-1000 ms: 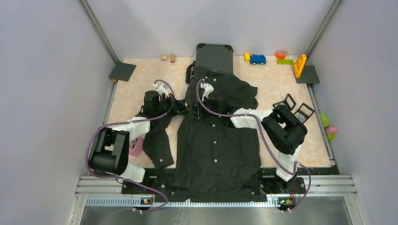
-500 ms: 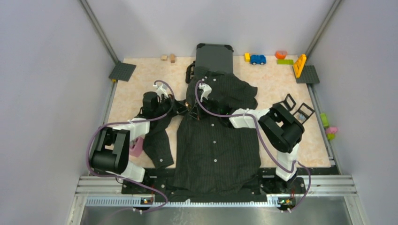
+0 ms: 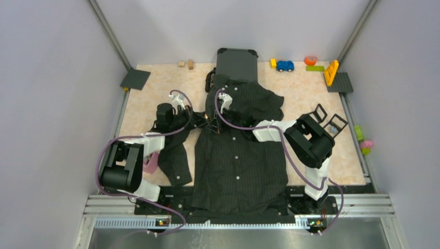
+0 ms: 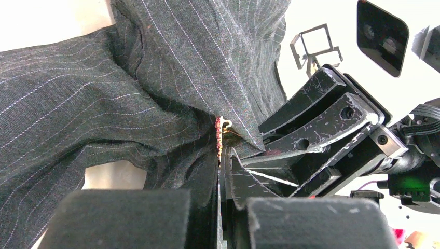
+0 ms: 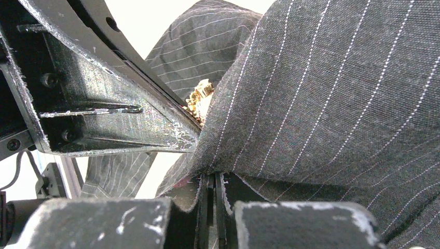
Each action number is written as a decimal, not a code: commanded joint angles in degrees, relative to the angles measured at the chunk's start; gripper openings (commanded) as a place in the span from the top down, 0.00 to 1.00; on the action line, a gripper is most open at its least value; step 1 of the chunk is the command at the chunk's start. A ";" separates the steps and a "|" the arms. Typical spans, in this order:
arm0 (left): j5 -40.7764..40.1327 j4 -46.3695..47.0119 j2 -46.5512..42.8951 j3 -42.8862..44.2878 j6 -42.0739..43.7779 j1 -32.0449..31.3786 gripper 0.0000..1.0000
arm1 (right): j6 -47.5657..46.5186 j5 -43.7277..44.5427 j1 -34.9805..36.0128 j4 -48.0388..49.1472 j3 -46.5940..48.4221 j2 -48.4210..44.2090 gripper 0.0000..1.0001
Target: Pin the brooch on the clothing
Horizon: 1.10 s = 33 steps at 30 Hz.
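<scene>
The clothing point(image 3: 238, 161), a black pinstriped shirt with white buttons, lies spread down the middle of the table. Both grippers meet at its upper left chest. My left gripper point(image 3: 204, 118) comes in from the left, shut on the brooch point(image 3: 209, 117). In the left wrist view the brooch point(image 4: 219, 136) shows edge-on, red and gold, at the tips of the left gripper point(image 4: 222, 150), pressed against a fold of the clothing point(image 4: 104, 119). My right gripper point(image 5: 215, 179) is shut on a raised fold of the clothing point(image 5: 321, 104), and the gold brooch point(image 5: 200, 97) peeks out just beyond it.
A dark grey suitcase point(image 3: 237, 62) stands at the back under the collar. A blue toy car point(image 3: 285, 66), a yellow piece point(image 3: 331, 72) and wooden blocks point(image 3: 186, 64) lie along the back edge. Grey baseplates point(image 3: 135, 79) sit in both back corners. A pink object point(image 3: 151, 165) lies by the left arm.
The right gripper has shut on a fold of the shirt and shifted slightly left toward the left gripper. The left gripper has stayed shut on the brooch, barely moving.
</scene>
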 commanded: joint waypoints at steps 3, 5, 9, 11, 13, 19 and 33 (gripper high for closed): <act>7.33 9.06 -4.13 -0.91 -2.27 -0.70 1.00 | -0.67 -2.63 0.51 3.77 1.79 1.55 1.00; 6.51 8.14 -4.55 -0.90 -2.22 -0.70 1.00 | -0.81 -2.63 0.53 3.43 1.75 0.90 0.99; 3.44 2.20 -5.20 0.08 -1.37 -0.62 1.00 | -2.00 -1.60 0.52 1.43 1.00 -2.85 0.92; 1.83 0.10 -5.40 0.38 -1.71 -0.33 1.00 | -3.07 -0.26 0.49 -0.37 0.62 -6.23 0.84; 1.08 -1.83 -5.58 0.69 -2.35 0.18 1.00 | -4.28 1.06 0.51 -2.35 0.14 -9.61 0.75; 2.76 -0.42 -6.22 0.03 -3.87 1.14 1.00 | -7.02 3.83 -0.32 -6.79 -2.15 -19.20 0.52; 5.75 0.18 -6.21 0.92 -4.74 1.32 1.00 | -8.43 3.29 -3.20 -2.54 -6.75 -19.08 0.45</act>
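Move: The brooch is already in the left gripper's shut tips, its middle about 1 cm ahead and 2 cm to the right of that hand. From the right hand, closed on the shirt fold beside the brooch, the brooch is about 2 cm ahead and 2 cm left, some 1 cm higher. Still from the right hand, the nearest shirt button is roughly 8 cm right, 6 cm back and 9 cm below, and the suitcase 19 cm ahead and 10 cm right. Open the right gripper to a bit over half, letting go of the shirt fold, then lift it briskly about 13 cm while swinging 6 cm to the right, away from the brooch, the wrist tilting some 15 degrees; let it sink back about 3 cm at the end. Keep the left gripper shut on the brooch, easing it back and up a couple of centimetres. ##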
